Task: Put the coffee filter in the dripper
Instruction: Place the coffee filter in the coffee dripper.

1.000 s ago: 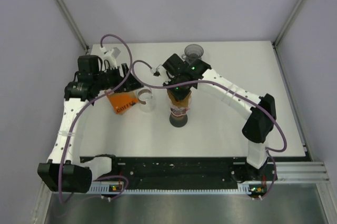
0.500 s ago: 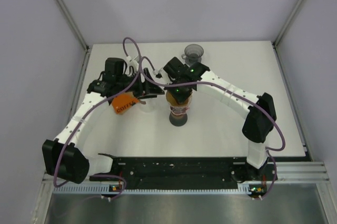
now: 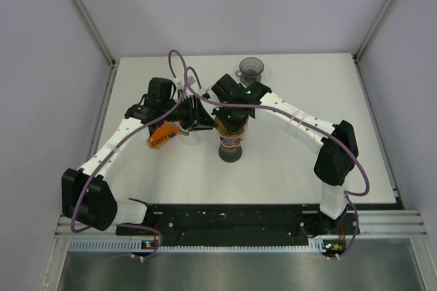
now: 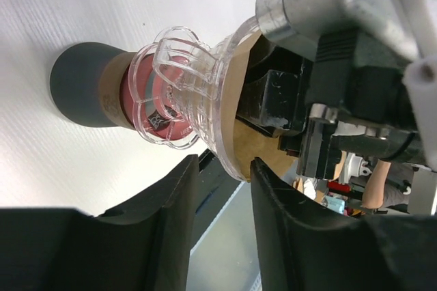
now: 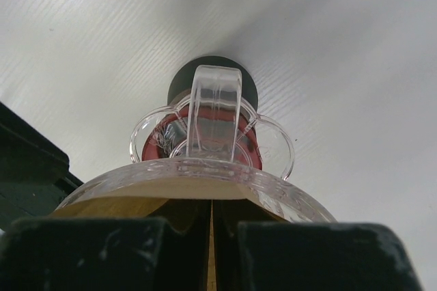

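Note:
A clear plastic dripper [image 4: 198,93] sits on a red-lidded cup [image 4: 133,89] with a dark base [image 3: 231,156] at the table's middle. The brown paper coffee filter [image 4: 263,144] lies inside the dripper's cone. My right gripper [image 5: 212,229] reaches down into the cone from above, shut on a fold of the filter [image 5: 177,192]. From the left comes my left gripper [image 4: 225,168], open, and the near edge of the dripper's rim lies between its fingertips. In the top view only the right [image 3: 232,117] gripper covers the dripper; the left is beside it, at its left rim.
An orange coffee box [image 3: 160,137] lies under the left arm, left of the cup. A clear glass [image 3: 188,134] stands between box and cup. A grey dripper-like cup [image 3: 250,67] stands at the table's back edge.
My left arm has swung right from over the orange box to the dripper's rim, and its jaws have narrowed. The right arm has stayed put on the filter.

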`<state>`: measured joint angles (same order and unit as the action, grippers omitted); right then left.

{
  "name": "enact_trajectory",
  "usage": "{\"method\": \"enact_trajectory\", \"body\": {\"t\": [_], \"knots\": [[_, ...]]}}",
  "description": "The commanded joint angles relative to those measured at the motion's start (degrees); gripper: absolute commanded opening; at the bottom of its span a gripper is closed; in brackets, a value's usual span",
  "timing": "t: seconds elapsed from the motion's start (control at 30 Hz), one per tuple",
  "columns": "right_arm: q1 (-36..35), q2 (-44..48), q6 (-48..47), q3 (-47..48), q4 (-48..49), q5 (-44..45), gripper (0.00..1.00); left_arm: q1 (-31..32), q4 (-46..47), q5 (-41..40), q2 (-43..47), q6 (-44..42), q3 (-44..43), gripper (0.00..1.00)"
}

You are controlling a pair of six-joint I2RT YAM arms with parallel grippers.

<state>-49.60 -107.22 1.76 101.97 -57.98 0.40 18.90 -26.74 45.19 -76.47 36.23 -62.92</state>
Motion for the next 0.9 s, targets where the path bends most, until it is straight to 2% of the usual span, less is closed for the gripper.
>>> {"method": "enact_trajectory", "body": {"t": [0.0,0.1,0.23,0.5,0.73,0.87], "knots": [[-0.4,1.4,-0.3,0.8,3.0,0.5,0.00,1.0,1.8,-1.5,-0.3,-1.7,0.3,0.37],[-0.3,2.4,-0.5,1.6,3.0,-0.1,0.00,0.9,1.0,-1.9,-0.3,-2.6,0.2,0.29],[-0.3,3.9,-1.1,3.1,2.9,-0.1,0.00,1.1,0.8,-2.2,-0.3,-3.1,-0.5,0.24],[-0.3,6.8,-1.4,4.5,2.2,-2.9,0.00,1.1,0.0,-2.9,-0.4,-4.5,-0.6,0.23],[-0.4,8.6,-3.6,6.9,0.1,1.1,0.00,1.3,-0.6,-2.9,-0.3,-5.5,-2.2,0.23],[-0.3,10.9,-4.0,7.9,-0.1,2.3,0.00,1.3,-1.6,-3.3,-0.2,-7.0,-3.5,0.26]]}}
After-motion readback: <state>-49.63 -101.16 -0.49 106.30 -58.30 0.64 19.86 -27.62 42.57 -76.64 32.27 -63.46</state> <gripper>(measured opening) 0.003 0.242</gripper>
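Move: The filter already sits in the dripper. My left fingertips straddle its left rim, with the filter's middle some 5 cm to their right, about 1 cm ahead and 3 cm lower. My shut right fingertips are down inside, the filter's middle roughly 3 cm above them. The carafe under the dripper is centred about 5 cm right of my left hand and 15 cm below it; the glass mug stands 8 cm left of that hand, 6 cm ahead, 18 cm below. I close my left fingers from about half open and pinch the near-left edge of the filter against the dripper rim, settling barely half a centimetre lower and then holding there. With that edge held, I draw my still-shut right fingers up out of the filter cone, slowly at first and then briskly, about 7 cm, tilting them forward and up by some 10 degrees. ##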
